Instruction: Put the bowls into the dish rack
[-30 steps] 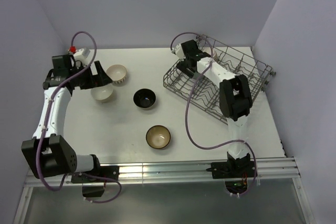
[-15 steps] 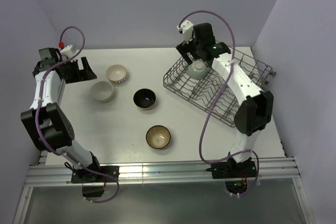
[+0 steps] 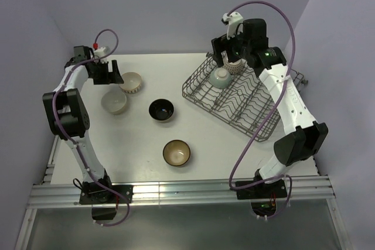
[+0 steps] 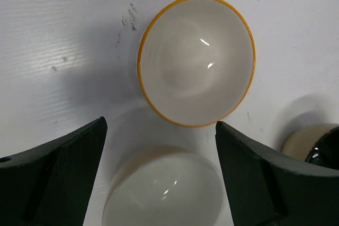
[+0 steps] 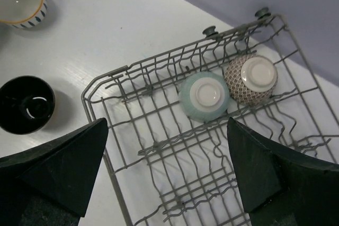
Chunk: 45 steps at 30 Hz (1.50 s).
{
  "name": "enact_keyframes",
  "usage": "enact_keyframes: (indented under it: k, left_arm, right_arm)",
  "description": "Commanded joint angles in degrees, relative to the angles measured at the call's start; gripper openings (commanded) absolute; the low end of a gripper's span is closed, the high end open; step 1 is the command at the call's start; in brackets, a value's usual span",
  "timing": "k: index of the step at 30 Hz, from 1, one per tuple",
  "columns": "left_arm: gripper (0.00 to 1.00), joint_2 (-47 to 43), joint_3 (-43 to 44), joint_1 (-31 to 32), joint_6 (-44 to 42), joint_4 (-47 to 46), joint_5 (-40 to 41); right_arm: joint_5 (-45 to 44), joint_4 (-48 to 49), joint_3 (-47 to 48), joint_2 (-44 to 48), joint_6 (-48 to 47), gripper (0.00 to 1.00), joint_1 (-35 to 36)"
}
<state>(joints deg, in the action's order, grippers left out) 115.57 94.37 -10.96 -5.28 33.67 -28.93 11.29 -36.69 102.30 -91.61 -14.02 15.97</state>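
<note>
My left gripper [image 3: 110, 73] is open at the back left, just left of the cream patterned bowl [image 3: 130, 82]. In the left wrist view my open gripper [image 4: 160, 125] hangs over the table between that orange-rimmed bowl [image 4: 196, 59] and a plain white bowl [image 4: 164, 194], which lies between my fingers [image 4: 53, 178]. A black bowl [image 3: 161, 110] and a brown bowl [image 3: 176, 153] stand mid-table. The dish rack [image 3: 258, 106] holds a teal bowl [image 5: 204, 96] and a lattice bowl [image 5: 250, 78], both upside down. My right gripper [image 5: 167, 125] is open and empty above the rack.
The rack sits askew at the back right, close to the side wall. Purple walls close in the table at the back and both sides. Each arm's purple cable loops above it. The white bowl [image 3: 114, 102] stands just in front of the patterned one.
The right arm has lifted away from the teal bowl in the rack and moved back. The left gripper swung out to the far left, then back beside the patterned bowl.
</note>
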Motion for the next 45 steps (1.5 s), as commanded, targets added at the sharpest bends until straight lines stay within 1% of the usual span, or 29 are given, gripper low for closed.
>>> enact_keyframes:
  k: [1,3,7,11,12,13,16,17,20,21,23,24,25,26,28,29,30,33,34,36,37,38,39,40,41,42,45]
  left_arm:
    - [0.89,3.07,4.42,1.64,-0.17,-1.68,3.34]
    - [0.87,5.44,5.99,2.61,0.53,-1.15,6.24]
    - [0.82,8.35,7.5,3.58,1.15,-1.41,7.65]
    - [0.75,10.55,8.81,4.9,0.8,-1.06,8.19]
    - [0.73,10.9,9.25,5.33,0.8,-1.06,8.45]
    - [0.72,11.78,9.52,5.42,1.49,-1.15,8.8]
    - [0.61,13.89,11.53,5.6,2.99,-0.37,7.92]
    - [0.54,14.24,12.32,5.51,3.52,-0.01,7.57]
    - [0.44,15.04,13.03,5.51,4.75,-0.1,7.04]
    - [0.43,15.12,13.38,5.6,6.84,-0.18,6.87]
    - [0.37,15.3,14.61,5.6,8.09,0.08,5.82]
    - [0.29,15.56,15.31,5.6,8.87,0.86,5.38]
    - [0.26,15.65,16.02,5.6,9.23,1.31,4.68]
    - [0.19,15.83,17.33,5.6,9.58,1.57,4.32]
    - [0.11,16.18,18.83,5.51,10.9,2.8,3.36]
    - [0.03,16.27,20.31,5.6,11.34,3.15,3.09]
    - [0.0,16.27,21.11,5.6,11.86,3.5,2.74]
    - [0.0,14.7,23.58,5.6,14.15,3.6,-0.94]
    - [0.0,13.9,24.02,5.6,16.07,2.72,-2.35]
    - [0.0,11.28,24.02,5.51,18.62,1.14,-7.79]
    - [0.0,10.13,22.54,5.6,22.21,-2.17,-12.6]
    - [0.0,8.9,21.22,5.69,24.59,-4.38,-12.64]
    - [0.0,5.93,19.29,5.6,27.31,-7.88,-17.34]
    - [0.0,4.24,17.1,5.77,33.69,-11.4,-19.83]
    - [0.0,2.57,12.47,6.12,36.97,-19.26,-21.24]
    - [0.0,-0.66,10.33,6.56,42.4,-22.74,-23.08]
    - [0.0,-5.51,4.87,8.84,48.59,-33.19,-24.24]
  right_arm:
    - [4.97,-2.25,0.36,3.89,5.92,1.0,-2.34]
    - [6.2,-2.16,-1.48,5.56,7.86,1.0,-3.22]
    - [7.69,-0.76,-5.7,8.46,11.02,1.0,-4.45]
    - [9.01,1.09,-9.92,10.49,13.93,1.0,-4.72]
    - [9.36,1.44,-11.23,10.66,16.72,1.0,-4.72]
    - [9.8,1.62,-11.68,10.49,17.44,1.0,-4.72]
    - [11.73,0.66,-11.6,9.09,19.47,1.0,-4.72]
    - [12.17,-0.74,-10.55,7.87,19.73,1.0,-4.72]
    - [13.84,-2.68,-8.97,5.93,21.05,0.99,-4.98]
    - [14.28,-2.78,-8.96,5.75,21.92,0.99,-5.07]
    - [15.6,-2.34,-9.49,5.57,22.63,0.99,-5.5]
    - [16.13,-2.08,-9.75,5.57,23.5,0.98,-5.68]
    - [16.65,-1.72,-10.1,5.83,24.04,0.98,-5.86]
    - [17.1,-0.76,-10.89,6.27,24.56,0.98,-5.95]
    - [17.19,1.34,-11.77,6.97,26.41,0.97,-6.12]
    - [17.45,2.14,-12.73,7.84,26.94,0.96,-6.3]
    - [17.71,2.67,-13.09,8.2,27.81,0.96,-6.39]
    - [19.64,2.24,-11.87,8.12,28.26,0.96,-6.47]
    - [20.0,1.89,-11.34,8.03,28.69,0.96,-6.65]
    - [21.4,2.93,-11.42,8.38,30.88,0.96,-6.65]
    - [21.93,4.94,-12.47,9.34,32.03,0.96,-6.91]
    - [22.37,6.09,-13.09,9.87,33.0,0.96,-6.91]
    - [22.81,7.32,-13.7,10.31,35.01,0.96,-6.91]
    - [24.73,8.38,-14.14,10.84,35.72,0.97,-6.91]
    - [25.62,9.78,-14.41,11.19,36.25,0.97,-6.91]
    - [26.32,10.14,-14.32,11.19,37.82,0.97,-6.91]
    - [26.07,12.16,-14.32,11.81,42.74,0.98,-6.91]
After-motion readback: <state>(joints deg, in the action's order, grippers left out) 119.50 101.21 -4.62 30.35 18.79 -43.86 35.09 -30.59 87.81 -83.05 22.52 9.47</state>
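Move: The left hand's open fingers hover short of the patterned bowl, whose middle lies about 5 cm ahead, 8 cm to the right and 8 cm below. The white bowl sits some 7 cm back, level sideways with this hand; the black bowl is about 10 cm back and 23 cm to its right, both at that same low level. From the right hand, high over the rack, the patterned bowl is roughly 48 cm left, 10 cm farther out and 31 cm below. The left fingers close on the patterned bowl's left rim, pinching the wall, after slanting down about 7 cm with some forward and rightward reach; the hand then lifts some 15 cm, veering right and rolling about 30 degrees, left side dropping. The empty right hand stays open, backs off about 6 cm, dips and rises again as its fingers swing left. ##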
